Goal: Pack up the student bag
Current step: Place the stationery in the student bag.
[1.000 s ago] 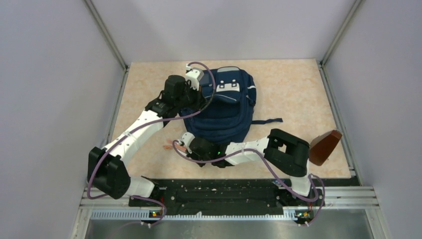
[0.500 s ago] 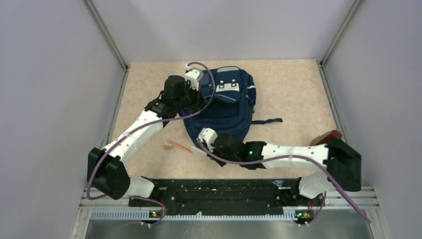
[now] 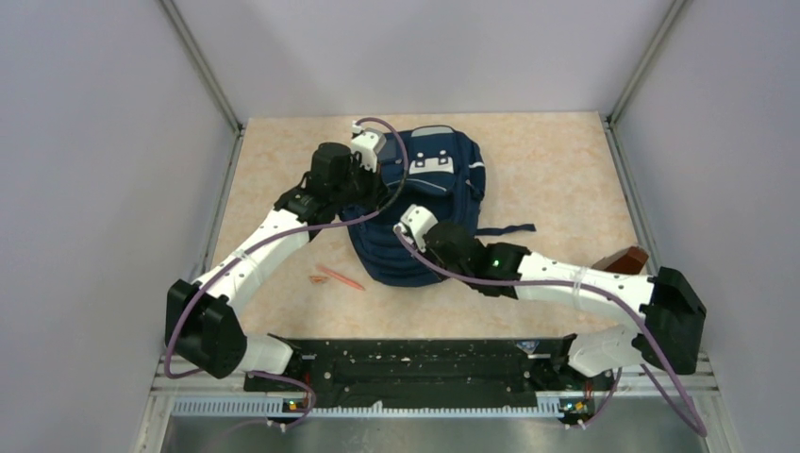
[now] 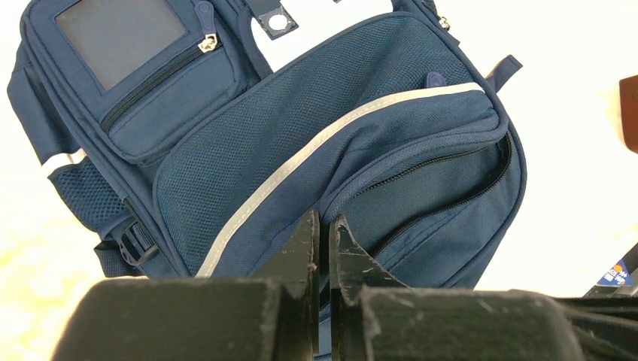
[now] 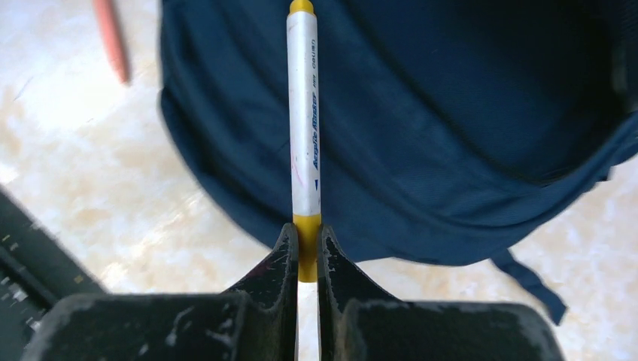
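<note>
The student bag (image 3: 425,203) is navy blue with grey stripes and lies flat in the middle of the table. My left gripper (image 4: 322,222) is at its left side, jaws shut with a fold of the bag's fabric (image 4: 421,188) between them. My right gripper (image 5: 305,235) is shut on the yellow end of a white pen (image 5: 304,113). It holds the pen level above the bag's near edge (image 5: 391,195), and the pen points across the dark fabric.
An orange-red pencil (image 3: 340,276) lies on the table just left of the bag's near end, also seen in the right wrist view (image 5: 111,37). A brown book (image 3: 625,259) sits at the right edge behind my right arm. A dark strap (image 3: 505,229) trails from the bag to the right.
My right arm has swung from the table near the pencil up and to the right, so the pen is now over the bag. The left arm has not moved.
</note>
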You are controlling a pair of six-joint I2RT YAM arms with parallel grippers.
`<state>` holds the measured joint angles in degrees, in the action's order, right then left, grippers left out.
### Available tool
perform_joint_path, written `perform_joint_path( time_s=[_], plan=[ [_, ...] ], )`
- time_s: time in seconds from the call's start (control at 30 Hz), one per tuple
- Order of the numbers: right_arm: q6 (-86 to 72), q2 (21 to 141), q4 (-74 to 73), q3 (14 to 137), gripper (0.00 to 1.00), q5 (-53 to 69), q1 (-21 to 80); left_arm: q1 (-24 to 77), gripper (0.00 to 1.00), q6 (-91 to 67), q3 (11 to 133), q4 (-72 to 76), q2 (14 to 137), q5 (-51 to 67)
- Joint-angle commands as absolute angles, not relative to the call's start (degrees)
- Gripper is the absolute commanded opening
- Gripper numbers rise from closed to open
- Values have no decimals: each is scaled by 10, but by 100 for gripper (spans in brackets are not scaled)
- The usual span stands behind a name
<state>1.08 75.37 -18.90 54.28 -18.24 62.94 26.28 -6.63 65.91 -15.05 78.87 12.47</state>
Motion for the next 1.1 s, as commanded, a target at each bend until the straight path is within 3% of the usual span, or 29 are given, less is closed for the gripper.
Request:
perform_joint_path(
  time_s=[0.0,0.3,0.83,0.87,0.9,1.07],
  plan=[
    [65,781,-184,605,0,-216,595,254,0,-65,672,-141,752,103],
    [156,864,-165,672,0,-171,538,254,0,-70,674,-142,746,116],
    [321,968,21,697,0,-260,506,255,0,-81,677,-143,746,135],
    [324,967,30,693,2,-261,504,255,0,-81,677,-143,747,134],
    [324,967,36,690,13,-263,502,255,0,-81,677,-143,747,134],
    [319,954,58,669,38,-262,496,255,0,-81,677,-143,748,133]
  ],
)
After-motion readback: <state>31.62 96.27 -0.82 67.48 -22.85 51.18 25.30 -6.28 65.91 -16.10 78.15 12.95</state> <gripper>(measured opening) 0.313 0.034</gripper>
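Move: The right hand already holds the marker by its yellow cap; the student bag's open mouth, where it is going, has its middle about 13 cm ahead of it, 1 cm left and 5 cm lower. The bag's white patch is about 19 cm ahead and 1 cm right, and the coral pen lies on the table 19 cm left and 2 cm ahead. From the left hand, pinching the flap, the mouth's middle is some 8 cm right, 1 cm back and 12 cm lower. The right hand carries the marker about 15 cm forward into the bag's mouth, under the raised flap edge, nearly level with a small rise, dip and rise, while the wrist tips the fingers up some 20 degrees and rolls its left side down. Only at the end do its fingers part by roughly a third to let the marker go, with the left hand still pinching the flap edge and holding the mouth open, staying within about a centimetre. ##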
